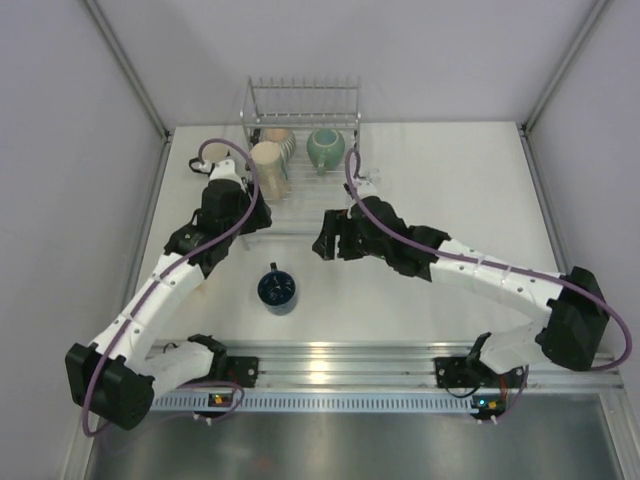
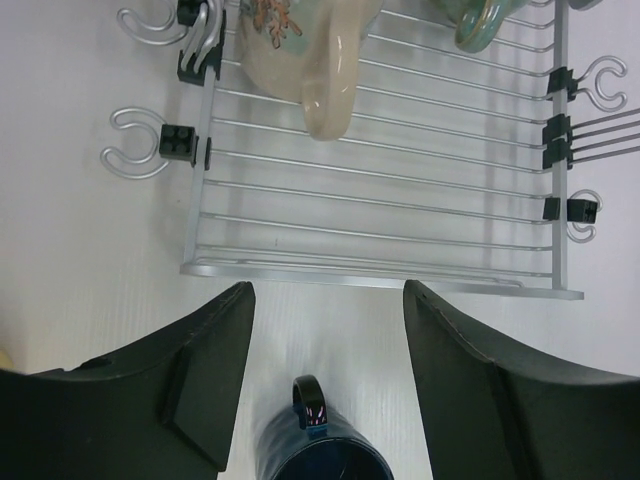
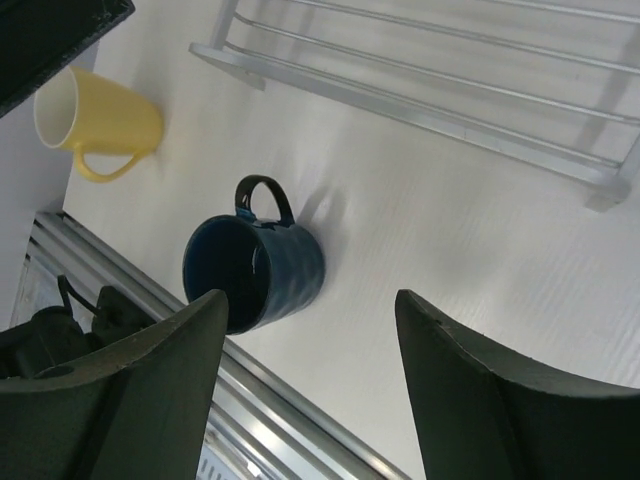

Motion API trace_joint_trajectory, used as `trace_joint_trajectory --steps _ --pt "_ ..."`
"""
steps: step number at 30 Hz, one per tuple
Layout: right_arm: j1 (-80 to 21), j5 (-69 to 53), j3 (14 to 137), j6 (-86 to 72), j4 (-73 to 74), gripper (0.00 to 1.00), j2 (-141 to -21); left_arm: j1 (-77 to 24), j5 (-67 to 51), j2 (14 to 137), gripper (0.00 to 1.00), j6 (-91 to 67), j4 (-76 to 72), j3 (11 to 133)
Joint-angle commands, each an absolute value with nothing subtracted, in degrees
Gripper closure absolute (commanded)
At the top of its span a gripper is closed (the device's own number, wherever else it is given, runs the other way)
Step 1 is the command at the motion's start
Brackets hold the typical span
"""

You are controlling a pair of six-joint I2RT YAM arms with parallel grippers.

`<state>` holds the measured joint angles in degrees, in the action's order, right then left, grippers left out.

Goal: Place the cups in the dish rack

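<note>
The silver wire dish rack [image 1: 300, 110] stands at the table's back. A tall cream cup [image 1: 268, 165], a ribbed beige cup [image 1: 281, 140] and a teal-green cup [image 1: 325, 148] sit in it. A dark blue mug [image 1: 277, 290] stands upright on the table in front of the rack. My left gripper [image 1: 254, 216] is open and empty at the rack's front left, above and behind the blue mug [image 2: 325, 452]. My right gripper [image 1: 325, 240] is open and empty, to the mug's [image 3: 255, 270] right. A small yellowish cup [image 3: 95, 120] stands upright at the left. A black cup shows behind my left gripper.
The rack's front bar [image 2: 380, 275] lies just beyond my left fingers. The cream cup's handle [image 2: 335, 70] hangs over the rack wires. A metal rail [image 1: 330, 360] runs along the table's near edge, close to the blue mug. Enclosure walls stand at both sides.
</note>
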<state>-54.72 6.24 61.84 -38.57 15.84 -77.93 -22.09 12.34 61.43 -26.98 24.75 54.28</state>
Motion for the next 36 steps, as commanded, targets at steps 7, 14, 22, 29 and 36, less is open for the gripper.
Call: trace_joint_trajectory --steps 7,14,22,29,36 --pt "-61.7 9.1 69.2 -49.0 17.6 0.33 -89.2 -19.9 9.9 59.5 0.33 -31.4 27.8 51.6" --pt "-65.1 9.5 72.2 -49.0 18.8 0.35 -95.3 -18.5 8.7 59.3 0.33 -31.5 28.7 50.5" --pt "-67.1 11.9 73.7 -48.6 20.0 0.37 -100.7 -17.6 8.5 58.9 0.33 -31.8 28.7 49.0" --pt "-68.5 12.1 77.3 -48.2 22.5 0.46 -106.3 -16.9 5.8 60.8 0.34 -33.9 28.7 48.5" --pt "-68.6 13.1 75.7 -46.8 21.3 0.78 -105.1 -16.9 2.0 60.0 0.35 -33.3 28.7 49.1"
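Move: The blue mug standing on the table lies about 12 cm to the right hand's left, roughly 6 cm back towards the base and some 16 cm below. From that hand, the middle of the rack's near rail is about 6 cm ahead, 6 cm left and 17 cm down; the yellow cup is some 34 cm left, 2 cm back, 17 cm lower. For the left hand, the blue mug is about 10 cm back, 2 cm right and 16 cm below. The right fingers end up pinching the blue mug's right-hand wall at the rim, closing from well open only in the last stretch, after the hand has dropped about 13 cm while going left and somewhat back, its wrist tilting roughly 20 degrees more downward. The empty left hand sinks about 5 cm and eases back towards the mug, fingers staying open. ##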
